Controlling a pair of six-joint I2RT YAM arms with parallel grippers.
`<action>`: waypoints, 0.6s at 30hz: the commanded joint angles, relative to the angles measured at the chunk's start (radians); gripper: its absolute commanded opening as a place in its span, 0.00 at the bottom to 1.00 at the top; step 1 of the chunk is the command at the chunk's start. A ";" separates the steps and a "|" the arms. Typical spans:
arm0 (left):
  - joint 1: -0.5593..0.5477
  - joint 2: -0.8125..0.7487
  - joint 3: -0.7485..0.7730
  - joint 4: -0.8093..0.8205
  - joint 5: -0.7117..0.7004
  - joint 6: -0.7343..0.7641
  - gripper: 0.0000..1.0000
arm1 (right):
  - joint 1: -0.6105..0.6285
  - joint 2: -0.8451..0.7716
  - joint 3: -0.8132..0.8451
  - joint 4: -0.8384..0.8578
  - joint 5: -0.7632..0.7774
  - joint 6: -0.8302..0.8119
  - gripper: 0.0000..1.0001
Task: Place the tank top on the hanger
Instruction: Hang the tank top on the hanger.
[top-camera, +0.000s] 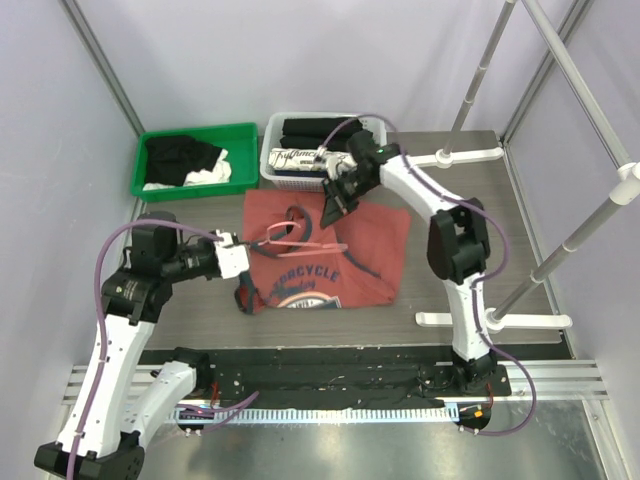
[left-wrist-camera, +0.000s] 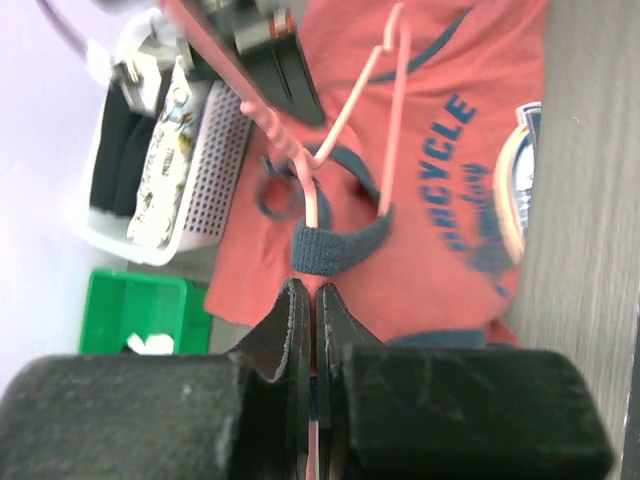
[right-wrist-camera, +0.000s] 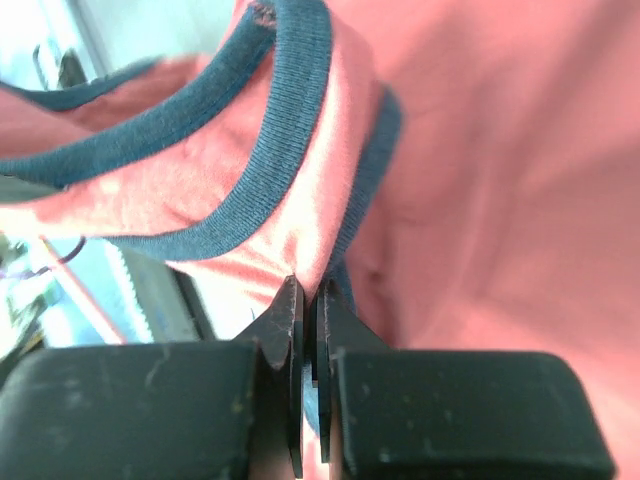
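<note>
The rust-red tank top (top-camera: 370, 250) lies flat mid-table, its blue chest print facing up. The pink wire hanger (top-camera: 310, 246) is held up above its upper left part, hook near the neck. My left gripper (top-camera: 248, 248) is at the shirt's left edge, shut on the hanger wire (left-wrist-camera: 394, 120), which runs through a navy strap loop (left-wrist-camera: 335, 245). My right gripper (top-camera: 335, 205) is over the shirt's top edge. In the right wrist view it (right-wrist-camera: 312, 295) is shut on a fold of red cloth with navy trim (right-wrist-camera: 290, 130).
A white basket (top-camera: 290, 170) with folded black clothes and a white printed cloth stands right behind the shirt. A green bin (top-camera: 195, 160) sits at the back left. A white rack's poles (top-camera: 470, 155) and foot (top-camera: 490, 320) stand on the right.
</note>
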 joint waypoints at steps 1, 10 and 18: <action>-0.002 0.027 0.043 0.282 -0.101 -0.289 0.00 | -0.039 -0.187 0.070 0.046 0.124 0.000 0.01; -0.002 0.084 0.154 0.365 -0.261 -0.567 0.00 | -0.105 -0.444 -0.149 0.276 0.267 0.068 0.01; -0.002 0.144 0.287 0.287 -0.404 -0.723 0.00 | -0.106 -0.610 -0.405 0.405 0.370 0.106 0.01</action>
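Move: The right hand grips one tank top strap; the hanger's free end lies about 4 cm to its right, 5 cm back and 8 cm above, with the white basket roughly 17 cm ahead and 2 cm left, lower down. The left hand pinches hanger and other strap; from it the free end is some 20 cm right, level ahead and slightly lower, the green tray about 22 cm ahead, 12 cm left, far below. Right hand pulls its strap up some 12 cm and right; left swings the hanger up, forward and counter-clockwise. ##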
